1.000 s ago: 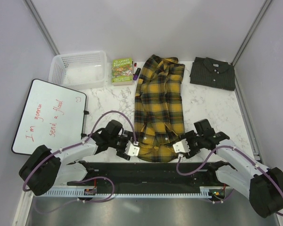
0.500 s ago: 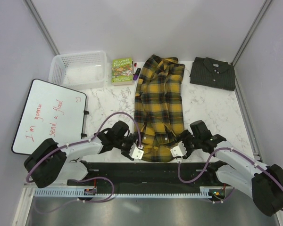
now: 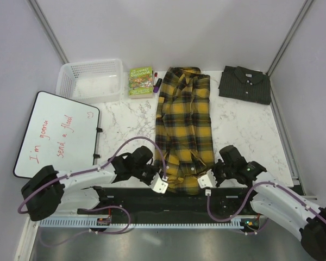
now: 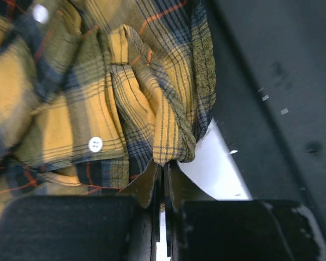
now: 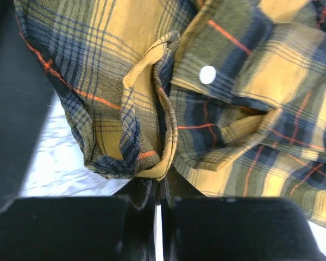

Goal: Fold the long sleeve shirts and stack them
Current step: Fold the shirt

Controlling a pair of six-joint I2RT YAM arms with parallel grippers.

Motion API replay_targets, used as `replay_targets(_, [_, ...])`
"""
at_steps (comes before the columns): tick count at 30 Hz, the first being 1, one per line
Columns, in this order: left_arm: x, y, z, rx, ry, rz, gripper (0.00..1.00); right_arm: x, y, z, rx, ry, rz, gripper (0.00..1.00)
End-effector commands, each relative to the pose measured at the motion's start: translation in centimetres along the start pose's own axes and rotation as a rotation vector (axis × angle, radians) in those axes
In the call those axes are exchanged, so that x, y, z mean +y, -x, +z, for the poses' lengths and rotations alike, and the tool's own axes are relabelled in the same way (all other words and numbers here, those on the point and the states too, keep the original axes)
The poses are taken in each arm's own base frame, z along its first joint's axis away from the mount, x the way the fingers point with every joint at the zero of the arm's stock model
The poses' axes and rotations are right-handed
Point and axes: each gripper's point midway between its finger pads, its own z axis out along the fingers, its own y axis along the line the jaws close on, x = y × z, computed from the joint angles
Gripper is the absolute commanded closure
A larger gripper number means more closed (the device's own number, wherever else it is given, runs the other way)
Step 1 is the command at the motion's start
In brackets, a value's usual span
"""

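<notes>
The yellow-and-black plaid shirt (image 3: 183,125) lies lengthwise in the middle of the table, collar at the far end and hem at the near edge. My left gripper (image 3: 162,185) is shut on the hem's left corner. In the left wrist view the jaws (image 4: 163,166) pinch a bunched fold of plaid cloth (image 4: 70,119). My right gripper (image 3: 205,180) is shut on the hem's right corner, and its wrist view shows a rolled edge of plaid (image 5: 250,81) clamped at the jaws (image 5: 162,182). The dark charcoal shirt (image 3: 245,84) lies folded at the back right.
A white basket (image 3: 90,79) stands at the back left with a green book (image 3: 140,81) and markers (image 3: 157,82) beside it. A whiteboard (image 3: 57,134) with red writing lies at the left. The black base rail (image 3: 168,199) runs along the near edge.
Both grippers went from open to shut on the plaid hem's corners and drew back toward the near edge. The shirt slid nearer and lies straighter and narrower.
</notes>
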Motion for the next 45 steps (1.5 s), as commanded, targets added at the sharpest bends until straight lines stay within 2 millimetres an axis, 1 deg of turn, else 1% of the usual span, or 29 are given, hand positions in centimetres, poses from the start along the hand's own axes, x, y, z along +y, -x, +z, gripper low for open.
replay_targets(1, [-2.3, 3.4, -2.1, -0.067, -0.039, -0.090, 0.98, 1.9, 2.2, -2.6, -0.035, 0.053, 0.092, 1.00])
replay_targets(3, [-2.5, 4.3, -3.1, -0.080, -0.018, -0.094, 0.98, 1.6, 3.0, -3.9, -0.048, 0.016, 0.086, 1.00])
replay_targets(4, [-2.6, 4.2, -3.4, -0.071, -0.015, -0.109, 0.98, 2.6, 3.2, -4.5, -0.046, 0.042, 0.110, 1.00])
replay_targets(6, [-2.4, 5.0, -4.4, -0.083, 0.007, -0.126, 0.98, 2.6, 3.9, -5.6, -0.059, 0.019, 0.100, 1.00])
replay_targets(8, [-2.9, 5.5, -4.9, -0.100, -0.005, -0.145, 0.98, 1.8, 4.0, -6.0, -0.058, -0.029, 0.088, 1.00])
replay_targets(11, [-3.2, 5.6, -5.2, -0.098, -0.003, -0.133, 0.98, 2.5, 4.0, -5.8, -0.063, 0.025, 0.104, 1.00])
replay_targets(14, [-2.8, 5.6, -5.3, -0.090, 0.007, -0.143, 0.98, 2.0, 4.2, -6.1, -0.060, 0.023, 0.146, 1.00])
replay_targets(15, [-2.6, 5.7, -5.3, -0.093, 0.013, -0.146, 0.98, 1.0, 4.4, -6.4, -0.060, -0.008, 0.146, 1.00])
replay_targets(17, [-1.3, 5.9, -5.6, -0.084, 0.062, -0.163, 0.98, 0.0, 4.2, -6.6, -0.043, -0.042, 0.165, 1.00])
replay_targets(19, [0.1, 6.0, -6.0, -0.085, 0.104, -0.169, 0.98, -2.2, 3.3, -7.0, 0.010, -0.118, 0.206, 1.00])
replay_targets(20, [1.5, 6.2, -6.6, -0.099, 0.129, -0.177, 0.98, -2.5, 2.9, -6.7, 0.031, -0.100, 0.218, 1.00])
replay_targets(22, [3.5, 6.5, -7.2, -0.126, 0.160, -0.195, 0.98, -5.1, 3.4, -7.4, 0.023, -0.146, 0.237, 1.00])
replay_targets(23, [5.8, 6.0, -8.0, -0.122, 0.200, -0.225, 0.98, -6.5, 3.6, -7.7, 0.022, -0.149, 0.240, 1.00])
replay_targets(25, [8.0, 5.6, -8.5, -0.134, 0.213, -0.262, 0.98, -8.8, 3.5, -7.8, 0.021, -0.183, 0.229, 1.00])
replay_targets(26, [10.3, 4.6, -8.9, -0.118, 0.238, -0.297, 0.98, -10.2, 2.8, -7.7, 0.028, -0.183, 0.245, 1.00])
replay_targets(28, [12.6, 3.9, -9.4, -0.125, 0.256, -0.322, 0.98, -12.2, 1.8, -7.7, 0.022, -0.190, 0.248, 1.00])
replay_targets(29, [15.0, 3.4, -10.6, -0.124, 0.304, -0.323, 0.98, -14.0, 0.5, -7.9, 0.015, -0.191, 0.300, 1.00])
replay_targets(30, [16.0, 2.1, -10.0, -0.109, 0.298, -0.348, 0.98, -14.9, -0.2, -7.9, 0.015, -0.193, 0.319, 1.00])
replay_targets(31, [17.6, 0.8, -10.4, -0.100, 0.332, -0.366, 0.98, -15.9, -1.1, -8.0, 0.020, -0.194, 0.333, 1.00])
replay_targets(32, [19.6, 0.7, -11.2, -0.101, 0.363, -0.360, 0.98, -17.5, -2.8, -7.7, 0.028, -0.189, 0.367, 1.00])
replay_targets(33, [20.2, -1.1, -9.9, -0.081, 0.338, -0.401, 0.98, -18.2, -3.6, -7.4, 0.034, -0.183, 0.375, 1.00])
replay_targets(34, [21.2, -2.4, -10.2, -0.068, 0.356, -0.423, 0.98, -18.8, -4.7, -7.1, 0.042, -0.180, 0.391, 1.00])
replay_targets(35, [23.1, -2.8, -10.7, -0.066, 0.394, -0.409, 0.98, -19.7, -5.8, -5.9, 0.042, -0.154, 0.406, 1.00])
replay_targets(36, [23.4, -4.8, -9.1, -0.043, 0.371, -0.449, 0.98, -20.2, -6.4, -5.2, 0.041, -0.146, 0.412, 1.00])
replay_targets(39, [25.6, -8.0, -8.6, 0.011, 0.400, -0.487, 0.98, -20.8, -9.0, -2.4, 0.066, -0.115, 0.464, 1.00])
replay_targets(40, [25.5, -9.9, -7.1, 0.031, 0.374, -0.523, 0.98, -20.8, -9.8, -1.8, 0.074, -0.106, 0.477, 1.00])
replay_targets(41, [26.5, -10.3, -7.2, 0.036, 0.389, -0.527, 0.98, -20.6, -10.9, -0.7, 0.086, -0.095, 0.494, 1.00])
replay_targets(43, [27.0, -11.9, -6.0, 0.061, 0.382, -0.553, 0.98, -20.2, -12.3, -0.2, 0.106, -0.095, 0.533, 1.00])
replay_targets(45, [27.4, -12.6, -5.5, 0.064, 0.391, -0.561, 0.98, -20.0, -13.5, 0.7, 0.117, -0.099, 0.565, 1.00])
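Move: Both hands already pinch the shirt's hem just above the near table edge. The shirt's middle, where the hem is headed, lies about 24 cm ahead of the left hand and 7 cm to its right, and some 23 cm ahead of the right hand and 7 cm to its left, 1 cm lower. The left cuff is about 5 cm ahead of the left hand and 3 cm to its right; the right cuff is 4 cm ahead of the right hand and 4 cm to its left. Keeping the hem pinched, both hands first draw back toward the base about 4 cm while lifting it 5 cm or so, then sweep forward in a high arc over the shirt's lower half, some 32 cm left and 26 cm right, sinking near its middle. Meanwhile the wrists swing the fingers forward, left counter-clockwise and right clockwise, about 30 degrees each. ##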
